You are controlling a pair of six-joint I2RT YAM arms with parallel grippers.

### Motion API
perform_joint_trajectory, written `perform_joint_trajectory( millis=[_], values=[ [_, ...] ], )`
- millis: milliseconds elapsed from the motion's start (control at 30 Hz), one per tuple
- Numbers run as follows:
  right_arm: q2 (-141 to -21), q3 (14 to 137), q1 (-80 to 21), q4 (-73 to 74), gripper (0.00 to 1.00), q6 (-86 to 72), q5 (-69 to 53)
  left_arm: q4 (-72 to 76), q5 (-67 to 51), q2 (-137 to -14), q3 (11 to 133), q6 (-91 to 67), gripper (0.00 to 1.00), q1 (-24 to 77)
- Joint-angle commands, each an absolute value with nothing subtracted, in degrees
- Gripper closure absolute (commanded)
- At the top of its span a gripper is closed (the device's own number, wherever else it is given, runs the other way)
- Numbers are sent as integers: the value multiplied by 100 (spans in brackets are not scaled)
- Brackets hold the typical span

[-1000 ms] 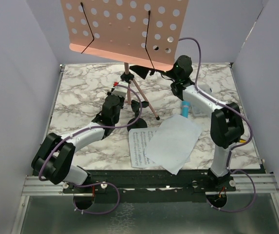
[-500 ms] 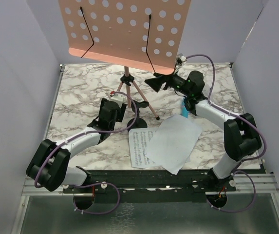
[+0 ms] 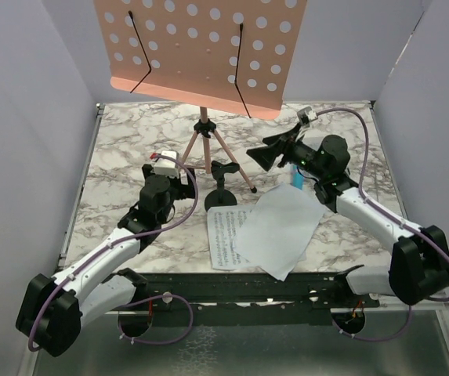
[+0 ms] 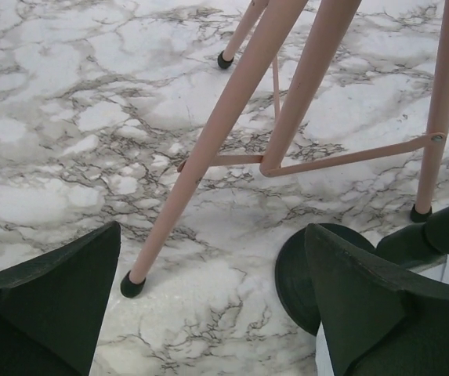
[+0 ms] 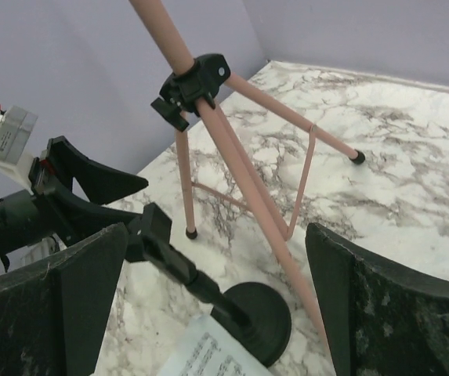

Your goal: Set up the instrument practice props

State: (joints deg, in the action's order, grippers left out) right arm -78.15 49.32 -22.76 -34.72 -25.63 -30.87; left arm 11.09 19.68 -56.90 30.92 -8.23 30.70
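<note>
The pink hole-dotted music stand (image 3: 200, 47) stands upright on its thin tripod legs (image 3: 208, 153) at the back middle. My left gripper (image 3: 183, 178) is open just left of the legs, holding nothing. Between its fingers in the left wrist view lies bare marble, with one leg's foot (image 4: 132, 286) and the black mic stand base (image 4: 293, 274). The small mic stand (image 3: 221, 196) stands by two white pages (image 3: 275, 227). My right gripper (image 3: 254, 157) is open and empty, right of the tripod, facing the mic stand (image 5: 208, 286). The blue microphone (image 3: 296, 178) shows partly behind the right arm.
The marble tabletop (image 3: 122, 149) is walled by plain panels at the left, right and back. The music stand's wide tray overhangs the back of the table above both grippers. The printed page's corner (image 5: 208, 352) lies against the mic stand base (image 5: 259, 313).
My left gripper has opened and drawn back a little, still beside the tripod legs. The right arm has swung down and right, away from the stand's tray.
</note>
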Motion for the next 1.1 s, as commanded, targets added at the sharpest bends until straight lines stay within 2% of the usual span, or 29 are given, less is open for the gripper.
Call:
perform_joint_trajectory(
  millis=[0,233,500,700,1067],
  values=[
    [-7007,4440,-2276,-2519,0,-2443,-2579,937,1770,-5325,2823,-1850,1,3023],
    [-5578,3858,-2276,-1375,0,-2356,-2052,40,1412,-5244,2935,-3000,1,2991],
    [-4621,4056,-2274,-334,0,-2448,-2213,-275,633,-5624,3060,-2962,1,2790],
    [-4517,4771,-2274,219,0,-2620,-2387,-255,-232,-5964,3345,-3001,1,2299],
    [-5097,6491,-2277,760,0,-2694,-1589,425,-1670,-6285,3586,-3105,1,1419]
  ],
)
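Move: The black round-based stand is some 15 cm to the right of my open left hand, about 5 cm farther out, its middle roughly 10 cm lower. The tripod's near-left foot is about 11 cm ahead of that hand and 2 cm left, on the table; the sheet music lies 18 cm right and 9 cm back. From my right hand, the black stand is about 22 cm left, 5 cm ahead and 20 cm below. With both grippers staying wide open, I pull my right hand clear of the tripod and black stand, first back about 10 cm and right 7, then up some 12. My left hand eases back and sinks about 6 cm, then comes forward and slightly up again, tipping its fingers down and rolling its left side lower, ending a little nearer the black stand without touching it. ##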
